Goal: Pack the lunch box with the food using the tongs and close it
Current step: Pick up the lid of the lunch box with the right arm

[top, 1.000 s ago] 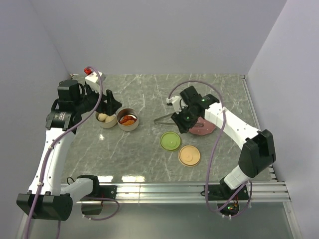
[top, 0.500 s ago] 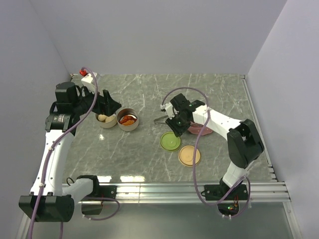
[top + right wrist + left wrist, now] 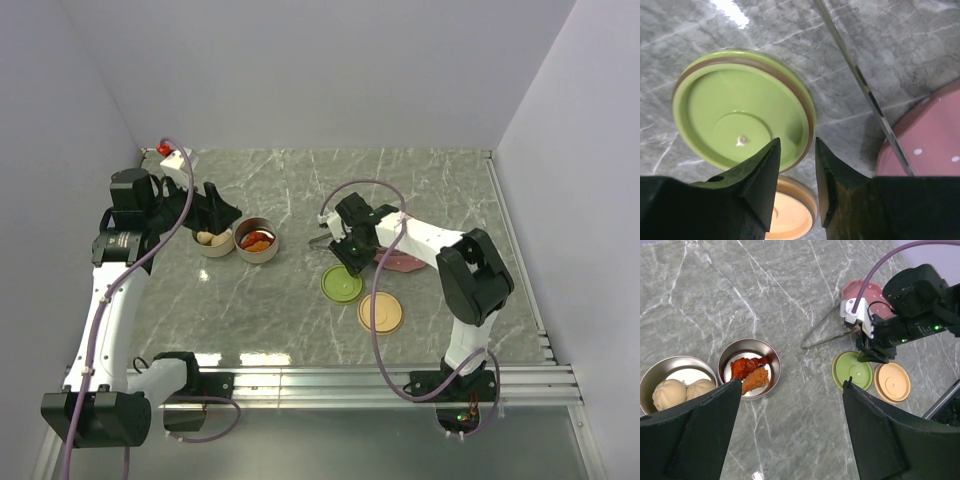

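Observation:
The lunch box is two round steel tins: one holds two pale balls, the other holds red-orange chunks. Their green lid and beige lid lie apart on the table. The slim silver tongs lie on the marble, their far end resting on the pink dotted plate. My right gripper hovers over the green lid's edge, jaws narrowly apart, holding nothing. My left gripper hangs wide open near the tins.
A metal rail runs along the table's near edge. Grey walls close in the left, back and right sides. The right arm's purple cable loops above the tongs.
My right gripper has come down towards the green lid, and its jaws have narrowed. The left arm has barely shifted.

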### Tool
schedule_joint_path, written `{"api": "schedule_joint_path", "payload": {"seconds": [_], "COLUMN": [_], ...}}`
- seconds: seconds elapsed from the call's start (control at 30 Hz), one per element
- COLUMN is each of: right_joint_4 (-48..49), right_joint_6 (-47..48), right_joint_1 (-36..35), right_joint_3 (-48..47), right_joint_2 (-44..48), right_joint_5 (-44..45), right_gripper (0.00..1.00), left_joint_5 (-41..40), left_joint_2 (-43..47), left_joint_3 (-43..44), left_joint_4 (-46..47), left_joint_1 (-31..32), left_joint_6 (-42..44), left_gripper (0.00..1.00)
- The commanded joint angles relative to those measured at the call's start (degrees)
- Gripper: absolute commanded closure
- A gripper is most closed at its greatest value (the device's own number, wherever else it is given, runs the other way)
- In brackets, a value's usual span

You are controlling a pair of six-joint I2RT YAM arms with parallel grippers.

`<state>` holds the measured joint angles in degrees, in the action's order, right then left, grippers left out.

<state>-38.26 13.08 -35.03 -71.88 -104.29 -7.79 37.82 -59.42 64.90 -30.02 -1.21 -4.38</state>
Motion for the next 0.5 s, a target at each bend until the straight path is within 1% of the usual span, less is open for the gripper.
{"api": "schedule_joint_path", "payload": {"seconds": [0.0,0.13,0.23,0.33,0.37,0.43,0.47], "right_joint_4": [2.75,4.33,5.21,5.04,5.04,4.17,3.72], "right_joint_6": [-0.16,-0.34,-0.34,-0.34,-0.25,-0.16,-0.16], "right_joint_1": [-0.57,-0.48,-0.48,-0.39,-0.57,-0.57,-0.57], "right_joint_3": [0.86,2.0,2.97,3.5,3.67,3.59,3.41], "right_joint_2": [-1.53,-2.58,-3.02,-2.94,-2.76,-1.54,-0.92], "right_joint_5": [1.81,2.69,3.22,2.61,2.08,1.12,0.5], "right_gripper": [0.6,0.62,0.66,0.72,0.77,0.83,0.89], "left_joint_5": [1.99,2.52,2.96,3.57,3.83,4.27,4.36], "left_joint_2": [1.41,1.59,1.5,1.5,1.41,1.24,1.15], "left_joint_3": [-0.39,-0.92,-1.27,-1.27,-1.18,-0.83,-0.83], "left_joint_4": [2.86,3.48,3.83,4.09,4.09,3.74,3.57], "left_joint_1": [-0.28,-0.37,-0.28,-0.28,-0.37,-0.28,-0.37], "left_joint_6": [-1.15,-1.33,-1.42,-1.33,-1.33,-0.98,-0.72], "left_gripper": [0.12,0.12,0.13,0.13,0.14,0.14,0.14]}}
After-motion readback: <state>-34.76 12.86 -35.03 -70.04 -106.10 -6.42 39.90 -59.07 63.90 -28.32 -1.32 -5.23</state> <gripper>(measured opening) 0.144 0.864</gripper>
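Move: The green lid's middle lies about 3 cm back, 3 cm left and 3 cm below the right hand, its far right rim between the fingers. From that hand, the orange lid is some 10 cm back and 6 right, the pink plate 6 ahead and 11 right, and the tongs' middle 8 ahead and 2 left. From the left hand, the green lid is roughly 25 cm right, 4 back and 29 down. The right hand sinks about 2 cm over the green lid's far right rim, then closes to pinch it. ##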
